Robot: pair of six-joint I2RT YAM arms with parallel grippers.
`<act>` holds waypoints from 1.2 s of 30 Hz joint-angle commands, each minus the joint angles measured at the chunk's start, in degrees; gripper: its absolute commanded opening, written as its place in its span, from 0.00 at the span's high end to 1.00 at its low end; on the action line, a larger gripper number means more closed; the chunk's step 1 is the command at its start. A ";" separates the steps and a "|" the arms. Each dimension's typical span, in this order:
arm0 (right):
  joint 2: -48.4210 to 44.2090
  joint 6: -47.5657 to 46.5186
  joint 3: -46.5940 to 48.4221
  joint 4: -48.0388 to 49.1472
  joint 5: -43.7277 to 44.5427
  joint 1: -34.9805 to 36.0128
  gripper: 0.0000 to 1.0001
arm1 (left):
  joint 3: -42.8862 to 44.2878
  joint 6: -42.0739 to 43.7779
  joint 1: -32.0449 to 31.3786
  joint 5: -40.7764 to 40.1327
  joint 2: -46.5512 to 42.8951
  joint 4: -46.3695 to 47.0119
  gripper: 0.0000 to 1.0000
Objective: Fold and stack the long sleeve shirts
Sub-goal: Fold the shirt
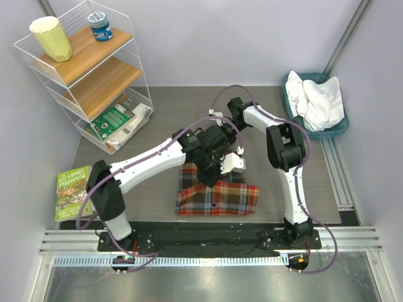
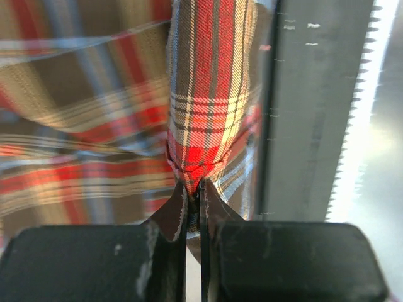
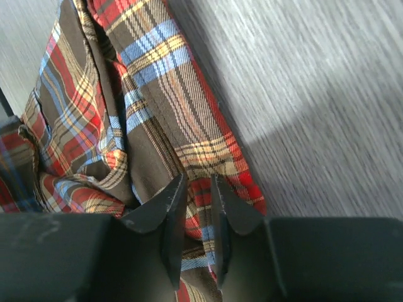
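The plaid long sleeve shirt lies partly folded on the table's near middle. My left gripper is over its middle and is shut on a bunched fold of plaid cloth, which hangs from its tips. My right gripper is just behind the left one, with its jaws nearly closed on a fold of the same shirt. The white long sleeve shirt lies crumpled in the teal basket at the back right.
A white wire shelf stands at the back left with a yellow cup, a blue jar and a green packet. A green book lies at the left. A metal rail runs along the near edge.
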 commanded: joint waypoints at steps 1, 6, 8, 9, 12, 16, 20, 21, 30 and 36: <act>-2.71 -3.12 -2.79 0.52 1.01 0.30 0.74 | 7.55 11.45 5.90 0.61 6.12 -3.21 1.00; -3.50 -4.00 -3.41 0.44 0.93 0.30 0.75 | 13.54 18.74 13.37 -0.37 13.08 -1.37 1.00; -3.50 -4.35 -3.50 0.44 0.93 0.30 0.75 | 14.42 20.42 15.30 -0.72 14.92 -0.13 1.00; -3.50 -4.70 -3.32 0.17 0.84 0.30 0.75 | 14.42 21.90 15.75 -0.89 15.37 1.70 1.00; -2.98 -5.58 -2.71 -0.62 0.49 0.30 0.75 | 14.16 23.76 17.33 -1.68 16.25 4.96 1.00; -2.10 -6.38 -1.39 -1.32 0.58 0.30 0.75 | 13.20 26.83 17.95 -1.43 17.04 10.05 0.98; -1.04 -7.08 0.37 -2.20 1.10 0.30 0.75 | 12.84 28.60 17.78 0.16 17.31 11.21 0.95; -1.04 -7.17 0.63 -2.29 1.54 0.21 0.75 | 12.93 28.77 17.78 0.25 17.74 11.12 0.94; -1.48 -6.29 3.53 -2.99 4.09 -1.19 0.63 | 13.62 29.31 20.67 -3.44 19.24 15.34 0.68; -6.48 -0.93 12.05 -4.48 7.08 -9.08 0.39 | 20.12 16.23 27.51 1.12 14.24 11.23 0.35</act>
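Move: The left hand already grips the shirt's lifted edge, some 13 cm above the table. The shirt's far edge, where this goes, lies about 20 cm ahead, nearly in line sideways and 13 cm below. The right gripper is at that edge, some 21 cm ahead and 9 cm to the right; from the right hand the edge's middle is about 7 cm left and 1 cm back, 1 cm lower. The shirt's near end lies some 8 cm back from the left hand, 2 cm to its right and 12 cm below. Forward in one sweep, the left hand carries the gripped edge about 18 cm over the shirt towards its far edge, sinking some 5 cm and slowing, then opens wide and lets go of the cloth while easing on a few centimetres with some 20 degrees of tilt. The right hand stays on the far edge, fingers part-closed, until it opens too and starts forward, right and slightly up. ##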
